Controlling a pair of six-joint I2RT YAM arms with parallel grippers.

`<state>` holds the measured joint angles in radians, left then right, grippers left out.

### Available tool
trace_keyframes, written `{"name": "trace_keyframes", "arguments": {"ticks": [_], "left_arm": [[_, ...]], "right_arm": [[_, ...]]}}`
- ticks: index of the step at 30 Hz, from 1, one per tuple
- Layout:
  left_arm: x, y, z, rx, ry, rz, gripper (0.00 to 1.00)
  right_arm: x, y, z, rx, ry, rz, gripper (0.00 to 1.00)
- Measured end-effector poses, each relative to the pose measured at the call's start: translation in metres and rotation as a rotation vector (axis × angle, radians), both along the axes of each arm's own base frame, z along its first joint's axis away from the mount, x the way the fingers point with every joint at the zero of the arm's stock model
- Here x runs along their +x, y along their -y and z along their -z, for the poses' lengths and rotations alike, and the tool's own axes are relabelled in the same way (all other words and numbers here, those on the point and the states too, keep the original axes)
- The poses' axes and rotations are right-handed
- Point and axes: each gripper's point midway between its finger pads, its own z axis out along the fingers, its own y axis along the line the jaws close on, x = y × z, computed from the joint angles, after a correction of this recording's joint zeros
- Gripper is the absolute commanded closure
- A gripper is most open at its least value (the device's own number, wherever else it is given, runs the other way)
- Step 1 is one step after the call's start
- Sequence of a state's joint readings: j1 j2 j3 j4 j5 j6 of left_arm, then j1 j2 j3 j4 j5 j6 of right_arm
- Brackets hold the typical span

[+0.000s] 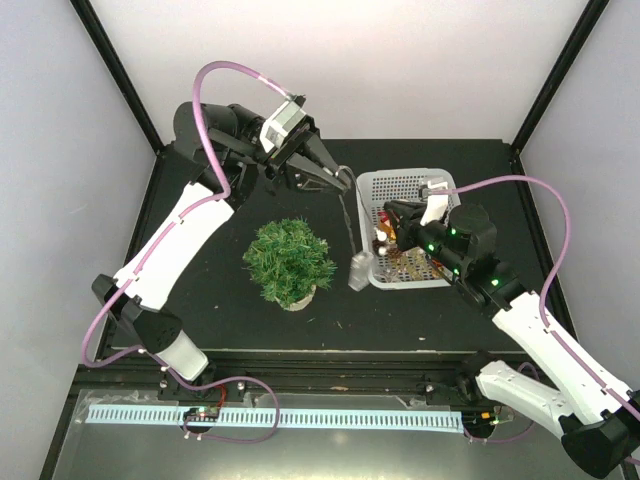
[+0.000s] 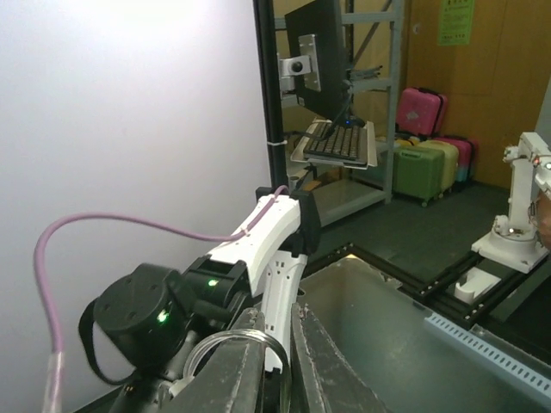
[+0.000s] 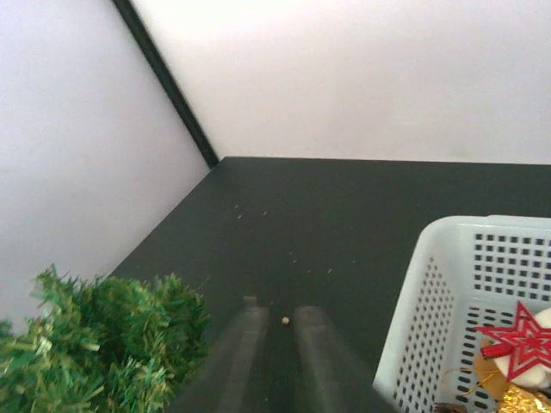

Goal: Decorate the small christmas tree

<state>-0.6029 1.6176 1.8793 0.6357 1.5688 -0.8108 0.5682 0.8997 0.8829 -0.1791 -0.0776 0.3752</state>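
The small christmas tree point(image 1: 288, 260) stands on the black table left of centre, and its green needles fill the lower left of the right wrist view point(image 3: 95, 344). My left gripper point(image 1: 345, 180) is raised behind it, shut on a clear loop point(image 2: 240, 331) pinched between its jaws point(image 2: 275, 308). From it a thin string hangs down to a translucent ornament point(image 1: 358, 270) between the tree and the basket. My right gripper point(image 1: 388, 212) hovers over the basket's left side. Its fingers point(image 3: 280, 308) are blurred and close together, with nothing seen between them.
A white mesh basket point(image 1: 400, 176) at the right holds several ornaments point(image 1: 400, 262), among them a red star point(image 3: 516, 340). White walls and black frame posts point(image 1: 118, 75) enclose the table on three sides.
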Motion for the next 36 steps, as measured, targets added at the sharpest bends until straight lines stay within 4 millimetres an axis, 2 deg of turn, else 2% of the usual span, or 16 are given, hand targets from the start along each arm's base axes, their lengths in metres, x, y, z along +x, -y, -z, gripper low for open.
{"name": "trace_keyframes", "arguments": {"ticks": [1,5,9,11,15,23,30,36], "left_arm": [[-0.003,-0.002,-0.001,-0.001,0.004,0.001,0.88],[-0.012,-0.008,-0.007,-0.006,0.011,0.002,0.86],[-0.01,-0.007,-0.004,0.014,-0.018,0.002,0.85],[-0.008,-0.006,-0.001,0.029,-0.038,0.002,0.85],[-0.007,-0.005,0.001,0.041,-0.057,0.002,0.85],[-0.008,-0.005,0.004,0.048,-0.067,0.002,0.84],[-0.008,-0.005,0.005,0.049,-0.068,0.002,0.84],[-0.007,-0.005,0.005,0.049,-0.068,0.002,0.84]], "right_arm": [[-0.001,-0.002,0.001,0.002,-0.005,-0.011,0.51],[-0.011,-0.019,0.017,-0.016,-0.042,-0.132,0.38],[-0.024,-0.029,0.04,-0.043,-0.068,-0.227,0.33],[-0.031,-0.031,0.049,-0.054,-0.067,-0.266,0.33],[-0.039,-0.032,0.053,-0.046,-0.051,-0.296,0.34],[-0.051,-0.015,0.055,-0.024,0.013,-0.247,0.34],[-0.053,0.003,0.044,-0.023,0.047,-0.165,0.34],[-0.05,0.007,0.056,-0.061,0.004,-0.117,0.34]]}}
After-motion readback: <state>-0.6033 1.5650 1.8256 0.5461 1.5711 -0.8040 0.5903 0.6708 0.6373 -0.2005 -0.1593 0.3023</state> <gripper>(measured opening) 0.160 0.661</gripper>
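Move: The light string hangs from the nearly shut left hand; its clear case dangles about 9 cm back, 7 cm left and 6 cm below the right hand. From the left hand that case hangs some 26 cm below, 3 cm to the right and level fore and aft. The tree's middle is about 5 cm ahead, 21 cm left and 18 cm below the right hand; the basket's is 15 cm ahead, 6 cm right and 28 cm below. The right fingers open wide as the hand goes some 5 cm back and down beside the left-held wire. ##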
